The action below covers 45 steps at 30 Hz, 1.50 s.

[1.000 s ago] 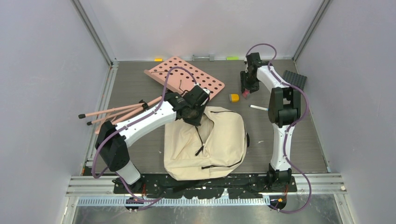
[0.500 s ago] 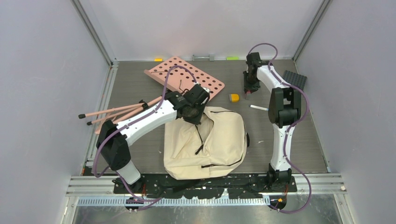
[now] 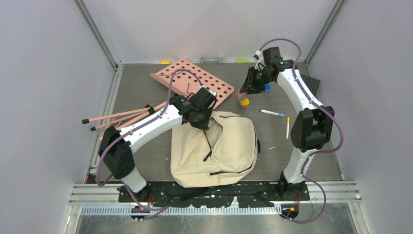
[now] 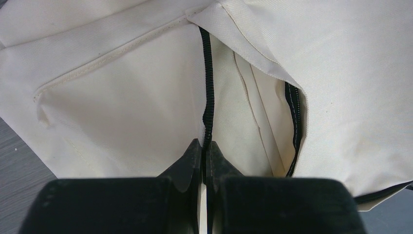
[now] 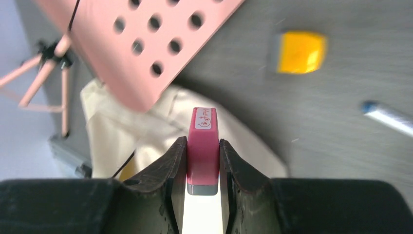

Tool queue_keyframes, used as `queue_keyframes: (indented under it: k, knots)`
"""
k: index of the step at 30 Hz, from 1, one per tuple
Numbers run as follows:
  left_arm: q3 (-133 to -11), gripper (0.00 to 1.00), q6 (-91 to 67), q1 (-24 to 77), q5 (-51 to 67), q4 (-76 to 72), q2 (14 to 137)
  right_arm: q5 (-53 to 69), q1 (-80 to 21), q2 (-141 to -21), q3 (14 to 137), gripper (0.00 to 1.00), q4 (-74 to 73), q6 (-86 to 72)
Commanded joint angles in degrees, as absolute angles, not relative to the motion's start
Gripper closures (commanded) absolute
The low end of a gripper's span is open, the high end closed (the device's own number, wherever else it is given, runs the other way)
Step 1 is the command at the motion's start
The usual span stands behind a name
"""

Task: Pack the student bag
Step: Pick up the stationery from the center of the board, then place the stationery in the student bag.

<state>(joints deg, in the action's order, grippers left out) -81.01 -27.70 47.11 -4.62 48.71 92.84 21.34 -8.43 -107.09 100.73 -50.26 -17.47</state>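
The cream student bag (image 3: 234, 146) lies at the table's near middle, its black zipper (image 4: 208, 87) parted along the top. At the bag's upper left edge, my left gripper (image 3: 203, 122) is shut on the zipper edge (image 4: 205, 146). The bag's cream fabric (image 4: 122, 97) fills the left wrist view. My right gripper (image 3: 245, 90) hangs above the table at the back, right of the pink board, and is shut on a small pink block (image 5: 203, 141) with a white label. In the right wrist view, part of the bag (image 5: 146, 141) shows below the block.
A pink perforated board (image 3: 195, 80) leans behind the bag, and pink tripod legs (image 3: 122, 117) lie to the left. A yellow block (image 3: 244, 102), a white pen with a blue cap (image 3: 272, 113) and a yellow pen (image 3: 287, 127) lie right of the bag. A black ridged pad (image 3: 314, 84) sits far right.
My right arm has risen from the table at the back and swung left with the pink block in its jaws. The left arm and the bag have stayed put.
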Motion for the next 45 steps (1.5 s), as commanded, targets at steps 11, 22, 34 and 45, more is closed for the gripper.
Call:
queue_keyframes:
  k: [11,22,34,45]
  knots:
    - [-78.27,1.0,-29.71,45.97,-4.75,42.66,87.81,41.64,-26.81,-105.14,94.67,0.99,-59.62,-17.96]
    - [-77.89,1.0,-29.53,46.01,-3.96,42.01,87.58,38.44,-29.97,-107.54,93.73,0.75,-60.83,-17.82]
    - [-76.07,1.0,-30.54,45.9,-4.73,42.0,85.88,35.62,-30.85,-107.1,95.89,0.37,-58.85,-18.46]
    - [-76.25,1.0,-29.82,45.89,-5.54,42.25,85.7,27.59,-30.09,-99.87,96.17,0.38,-54.25,-21.44]
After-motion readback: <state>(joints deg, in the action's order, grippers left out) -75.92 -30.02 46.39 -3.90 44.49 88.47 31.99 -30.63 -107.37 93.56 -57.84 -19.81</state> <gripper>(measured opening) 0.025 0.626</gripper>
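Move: The bag's opening, where the held pink eraser is going, lies about 17 cm back, 15 cm left and 11 cm below the right hand. The orange block sits some 4 cm ahead and 2 cm right of that hand, the blue block 13 cm ahead and 14 cm right, both 14 cm below. From the left hand, already pinching the opening's zip edge, the opening lies 5 cm right, 1 cm back and 4 cm down. Right hand swings about 15 cm back and left, opens over the bag's opening; left keeps its zip-edge hold. ##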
